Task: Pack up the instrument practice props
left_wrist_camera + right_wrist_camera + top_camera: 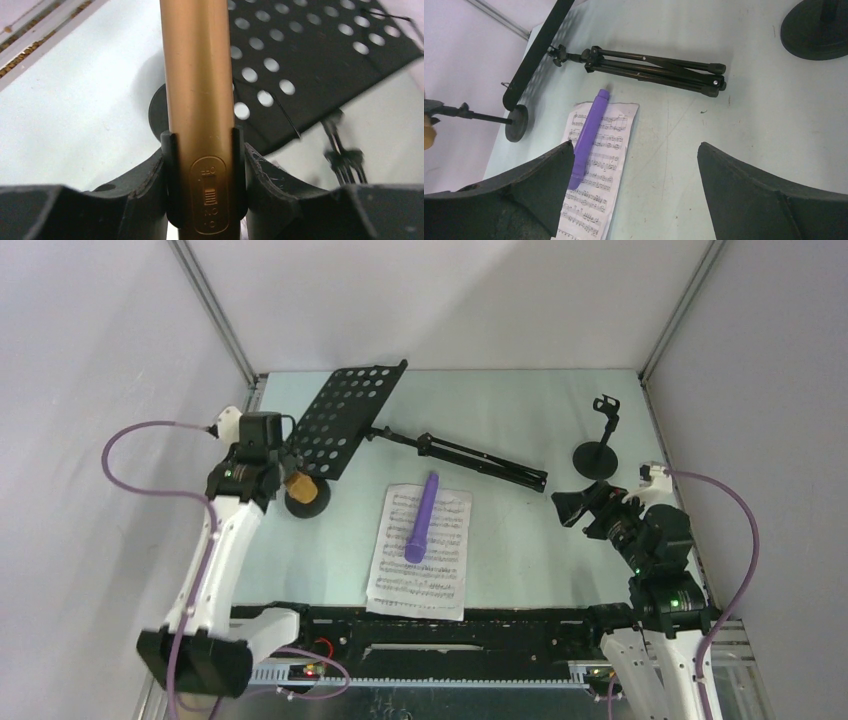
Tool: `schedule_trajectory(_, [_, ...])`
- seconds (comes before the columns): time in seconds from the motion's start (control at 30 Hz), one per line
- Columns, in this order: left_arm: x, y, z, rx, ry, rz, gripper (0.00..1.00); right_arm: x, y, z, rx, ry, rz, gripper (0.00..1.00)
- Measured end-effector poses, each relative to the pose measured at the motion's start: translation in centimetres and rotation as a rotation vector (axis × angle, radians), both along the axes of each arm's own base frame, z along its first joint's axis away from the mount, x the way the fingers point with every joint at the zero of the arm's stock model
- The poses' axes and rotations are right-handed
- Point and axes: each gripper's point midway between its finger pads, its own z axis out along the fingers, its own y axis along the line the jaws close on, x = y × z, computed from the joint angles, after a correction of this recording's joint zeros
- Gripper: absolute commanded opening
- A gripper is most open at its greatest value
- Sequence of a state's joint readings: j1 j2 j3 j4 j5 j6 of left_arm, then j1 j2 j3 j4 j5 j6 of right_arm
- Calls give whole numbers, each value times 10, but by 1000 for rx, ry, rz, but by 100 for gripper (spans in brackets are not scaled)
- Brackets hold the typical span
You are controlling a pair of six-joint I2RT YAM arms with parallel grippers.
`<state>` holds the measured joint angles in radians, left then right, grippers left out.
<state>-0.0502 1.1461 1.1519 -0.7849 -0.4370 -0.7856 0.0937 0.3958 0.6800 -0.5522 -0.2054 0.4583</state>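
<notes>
The tan microphone [200, 90] stands in the clip of a black round-based holder [307, 497] at the left. My left gripper [205, 172] is shut on it, a finger pressed against each side of the clip. The black perforated music rack [345, 420] is tilted up at a slant just beyond, its folded tripod legs [470, 458] stretching right. The purple microphone [422, 518] lies on the white sheet-music pages [420, 565] at the centre. My right gripper [570, 508] hovers open at the right with nothing between its fingers. Behind it stands the second holder [598, 455], with nothing in its clip.
White enclosure walls close off the back and both sides. A metal rail runs along the near edge [450, 625]. In the right wrist view the purple microphone [589, 135] sits just off my left fingertip, and the tripod legs [659, 70] lie farther off.
</notes>
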Motion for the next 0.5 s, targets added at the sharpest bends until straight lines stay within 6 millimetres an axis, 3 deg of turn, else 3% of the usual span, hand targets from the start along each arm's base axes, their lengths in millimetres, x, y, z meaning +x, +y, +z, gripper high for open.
schedule_trajectory(0.13, [-33, -28, 34, -12, -101, -106, 0, -3, 2, 1, -1, -6, 14, 99])
schedule_trajectory(0.23, [-51, -51, 49, -31, -153, -193, 0, -4, 2, 1, -3, -6, 19, 99])
schedule_trajectory(0.5, [-71, -112, 46, -60, -135, -412, 0, -7, 4, 3, 0, -16, 29, 99])
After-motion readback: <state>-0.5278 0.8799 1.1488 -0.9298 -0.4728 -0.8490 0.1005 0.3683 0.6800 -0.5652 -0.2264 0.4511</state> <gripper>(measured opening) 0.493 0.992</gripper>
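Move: The left gripper holds the gold microphone, its stand attached and already raised. The sheet music lies about 28 cm to the left gripper's right and 14 cm back, some 21 cm below. The purple microphone on the sheet is about 28 cm right and 6 cm back; the music stand's desk is roughly 11 cm right and 13 cm ahead. From the right gripper, the sheet is about 30 cm left and 4 cm back. Keep the left gripper shut on the gold microphone and swing it, stand and all, about 11 cm right and 7 cm back, away from the music stand's desk and towards the sheet music. Lift some 5 cm early, then run nearly level, turning the wrist roughly 25 degrees clockwise and easing the fingertips slightly upward. ##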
